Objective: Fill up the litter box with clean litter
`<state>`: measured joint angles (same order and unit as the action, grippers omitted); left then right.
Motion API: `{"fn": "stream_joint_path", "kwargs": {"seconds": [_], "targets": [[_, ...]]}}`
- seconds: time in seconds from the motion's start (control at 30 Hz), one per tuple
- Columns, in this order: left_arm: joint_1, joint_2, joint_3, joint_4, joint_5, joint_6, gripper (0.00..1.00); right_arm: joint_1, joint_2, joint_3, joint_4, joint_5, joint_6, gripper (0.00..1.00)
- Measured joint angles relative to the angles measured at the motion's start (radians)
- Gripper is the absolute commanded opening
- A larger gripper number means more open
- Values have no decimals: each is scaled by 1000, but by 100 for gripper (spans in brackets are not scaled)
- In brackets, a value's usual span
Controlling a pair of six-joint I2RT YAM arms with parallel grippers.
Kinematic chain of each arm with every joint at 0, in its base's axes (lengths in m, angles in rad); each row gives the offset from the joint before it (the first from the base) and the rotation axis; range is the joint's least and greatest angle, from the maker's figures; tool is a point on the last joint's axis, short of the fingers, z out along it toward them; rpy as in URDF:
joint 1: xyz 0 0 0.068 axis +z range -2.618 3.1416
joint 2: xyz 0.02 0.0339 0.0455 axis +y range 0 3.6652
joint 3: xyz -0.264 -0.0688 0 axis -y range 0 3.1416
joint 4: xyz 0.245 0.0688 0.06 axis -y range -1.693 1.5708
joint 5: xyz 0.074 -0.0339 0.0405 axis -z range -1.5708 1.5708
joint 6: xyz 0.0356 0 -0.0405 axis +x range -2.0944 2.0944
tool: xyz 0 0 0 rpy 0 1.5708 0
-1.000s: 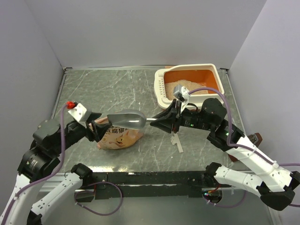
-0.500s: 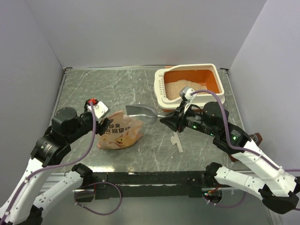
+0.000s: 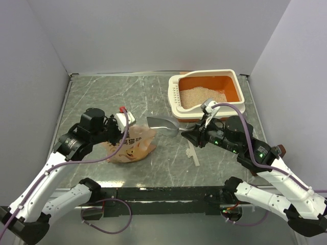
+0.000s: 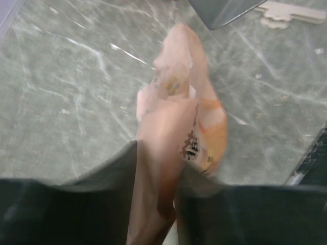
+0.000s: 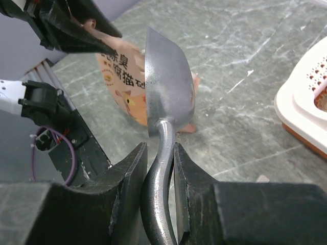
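The litter box [image 3: 239,88], cream rim and orange basin, stands at the back right with a layer of clean litter [image 3: 201,96] in it; its corner shows in the right wrist view [image 5: 305,104]. My right gripper [image 3: 193,135] [image 5: 159,153] is shut on the handle of a grey metal scoop [image 3: 162,124] [image 5: 168,87], whose bowl hangs just right of the tan-orange bag [image 3: 132,146] [image 5: 122,87] and looks empty. My left gripper [image 3: 115,135] [image 4: 156,204] has its fingers closed on the bag's [image 4: 179,117] pinched upper edge.
A flat white plastic piece [image 3: 193,153] [image 4: 286,11] lies on the grey marbled table near the right arm. The scoop's bowl [image 4: 225,10] shows at the top of the left wrist view. Grey walls close in the table on three sides.
My left arm has swung in toward the bag and its jaws have closed on the bag's top. My right gripper has drawn the scoop away from the bag, to the right.
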<state>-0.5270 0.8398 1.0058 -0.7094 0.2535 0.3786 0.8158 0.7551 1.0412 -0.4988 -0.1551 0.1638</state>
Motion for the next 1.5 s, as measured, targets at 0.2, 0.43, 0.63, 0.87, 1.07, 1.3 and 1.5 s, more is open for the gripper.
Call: {"fn": "stream_joint_path", "kwargs": {"seconds": [0.2, 0.43, 0.63, 0.87, 1.07, 1.3, 1.5], "targets": [[0, -10, -17, -10, 10, 18, 1, 0, 63, 34, -60, -5, -6, 0], [-2, -160, -129, 31, 0, -5, 1, 2, 159, 107, -119, -31, -29, 0], [-4, -268, -204, 75, -6, -31, 1, 59, 245, 232, -147, -43, -85, 0], [-5, -322, -246, 115, -7, -54, 1, 170, 373, 377, -197, -36, -239, 0], [-5, -348, -247, 109, 12, -60, 1, 173, 411, 378, -224, 32, -381, 0], [-5, -370, -250, 97, 42, -63, 1, 173, 411, 344, -190, 37, -585, 0], [-5, -372, -250, 96, 45, -64, 1, 173, 411, 344, -190, -16, -673, 0]]}}
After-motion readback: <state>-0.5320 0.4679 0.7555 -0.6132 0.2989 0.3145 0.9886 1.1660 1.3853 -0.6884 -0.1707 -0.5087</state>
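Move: The near-left rim of the litter bag is right between the left fingers, within 1 cm or so; the scoop blade hangs about 14 cm to that hand's right, 6 cm higher. For the right hand, which holds the scoop, the bag mouth lies about 17 cm left, 6 cm ahead and 13 cm below. The litter box is some 28 cm ahead and 14 cm right of the right hand, the loose clip roughly 5 cm right, level with it, on the table about 32 cm below. Back about 4.5 cm and slightly left goes the left hand, once its fingers have finished closing and pinch the bag's rim. The right hand, keeping its grip on the scoop's handle, dips a little, then swings left some 7 cm towards the bag mouth while rising again, turning counter-clockwise and tipping the blade down by some 25 degrees. ##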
